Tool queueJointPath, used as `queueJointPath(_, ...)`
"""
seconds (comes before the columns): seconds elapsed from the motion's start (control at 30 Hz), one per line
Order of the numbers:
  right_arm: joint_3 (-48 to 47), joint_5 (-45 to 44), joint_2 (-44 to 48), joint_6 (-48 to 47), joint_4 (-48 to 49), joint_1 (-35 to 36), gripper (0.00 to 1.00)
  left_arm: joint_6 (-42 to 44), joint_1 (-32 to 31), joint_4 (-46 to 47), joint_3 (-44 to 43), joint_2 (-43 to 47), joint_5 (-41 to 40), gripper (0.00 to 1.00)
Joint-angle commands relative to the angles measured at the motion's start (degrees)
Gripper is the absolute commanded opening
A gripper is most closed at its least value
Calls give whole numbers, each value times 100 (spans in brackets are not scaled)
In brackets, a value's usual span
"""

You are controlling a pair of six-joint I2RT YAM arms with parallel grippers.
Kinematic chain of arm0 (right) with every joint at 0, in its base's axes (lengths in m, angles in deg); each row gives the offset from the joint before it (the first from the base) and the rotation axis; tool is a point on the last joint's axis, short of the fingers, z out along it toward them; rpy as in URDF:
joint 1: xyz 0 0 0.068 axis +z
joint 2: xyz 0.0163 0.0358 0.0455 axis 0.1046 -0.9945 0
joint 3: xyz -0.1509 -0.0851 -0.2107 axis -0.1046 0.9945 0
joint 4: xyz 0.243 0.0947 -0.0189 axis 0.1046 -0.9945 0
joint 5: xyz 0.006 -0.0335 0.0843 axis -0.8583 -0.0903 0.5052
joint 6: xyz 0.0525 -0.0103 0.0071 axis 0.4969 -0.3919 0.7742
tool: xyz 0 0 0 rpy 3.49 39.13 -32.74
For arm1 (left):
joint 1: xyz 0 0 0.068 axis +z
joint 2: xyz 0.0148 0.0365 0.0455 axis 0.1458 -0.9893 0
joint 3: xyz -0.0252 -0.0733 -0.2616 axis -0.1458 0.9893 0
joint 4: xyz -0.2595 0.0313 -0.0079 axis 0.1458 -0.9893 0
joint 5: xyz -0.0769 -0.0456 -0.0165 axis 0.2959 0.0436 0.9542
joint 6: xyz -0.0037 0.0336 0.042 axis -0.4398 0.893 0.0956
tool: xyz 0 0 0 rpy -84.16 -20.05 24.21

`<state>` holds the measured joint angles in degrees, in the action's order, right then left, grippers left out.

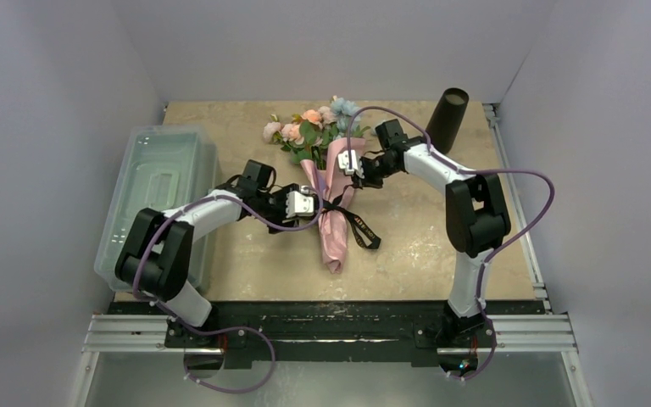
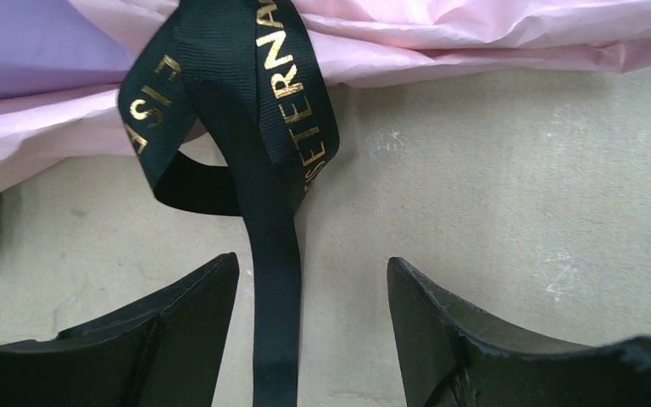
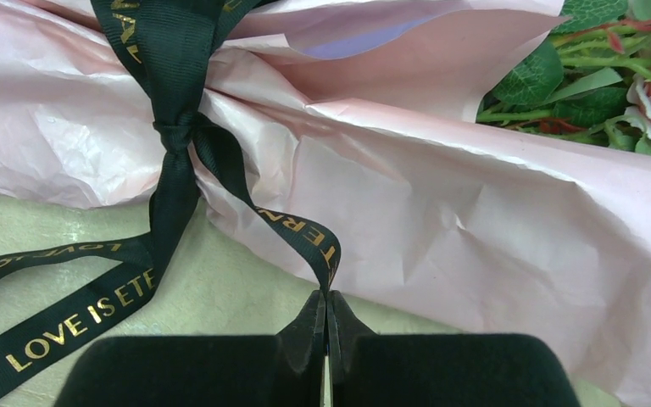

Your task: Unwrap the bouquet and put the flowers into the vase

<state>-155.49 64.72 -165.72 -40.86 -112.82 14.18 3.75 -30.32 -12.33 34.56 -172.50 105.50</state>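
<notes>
The bouquet (image 1: 332, 199) lies on the table, wrapped in pink paper (image 3: 475, 229) and tied with a black gold-lettered ribbon (image 3: 174, 136). Its flowers (image 1: 314, 127) point to the far side. My right gripper (image 3: 329, 295) is shut on a tail of the ribbon beside the paper; in the top view the right gripper (image 1: 349, 164) is at the bouquet's right edge. My left gripper (image 2: 314, 267) stands open on the bouquet's left side, and a ribbon tail (image 2: 275, 288) runs between its fingers without being pinched. The black vase (image 1: 447, 119) stands upright at the far right.
A clear plastic lidded bin (image 1: 161, 182) sits along the table's left side, next to my left arm. A loose ribbon loop trails right of the bouquet's lower end. Grey walls close in the table at the back and sides.
</notes>
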Motion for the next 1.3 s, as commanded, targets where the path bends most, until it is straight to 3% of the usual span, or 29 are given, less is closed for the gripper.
queueJointPath(0.0, 92, 157, 166, 135, 55, -51, 0, 219, -60, 442, -113, -328, 38, 64)
queueJointPath(0.17, 139, 184, 222, 177, 93, -76, 0, 229, -180, 768, -86, -626, -152, 59)
queueJointPath(0.33, 168, 193, 269, 182, 123, -122, 0, 44, -258, 973, -276, -992, -450, 45)
queueJointPath(0.6, 145, 145, 365, 143, -4, -228, 0, 39, -242, 375, -502, -854, -673, 0)
queueJointPath(0.9, 156, 57, 529, 26, -175, -377, 0, -106, -109, -77, -366, -120, -706, 0)
queueJointPath(1.27, 173, 11, 701, -14, -319, -467, 0, -180, 143, -379, -474, 157, -822, 0)
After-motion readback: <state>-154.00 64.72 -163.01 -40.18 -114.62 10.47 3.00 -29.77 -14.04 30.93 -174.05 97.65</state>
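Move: The ribbon's left tail runs on the table about 3 cm ahead of the left hand, a centimetre to its right and some 4 cm below; the bow's knot is about 8 cm to that hand's right, 4 cm ahead and 2 cm lower. From the right hand, already gripping another ribbon strand, the knot is roughly 6 cm left, 5 cm back and 4 cm below; a loose ribbon tail lies about 11 cm back, 1 cm right and 6 cm lower. Down about 3.5 cm and forward some 3 cm, the left hand brings its open fingers over the ribbon's left tail and shuts them on it, then rises about 4 cm and draws left roughly 3 cm, away from the bow. Meanwhile the right hand keeps its shut grip on its strand and pulls it about 3 cm to the right, ending slightly higher. ##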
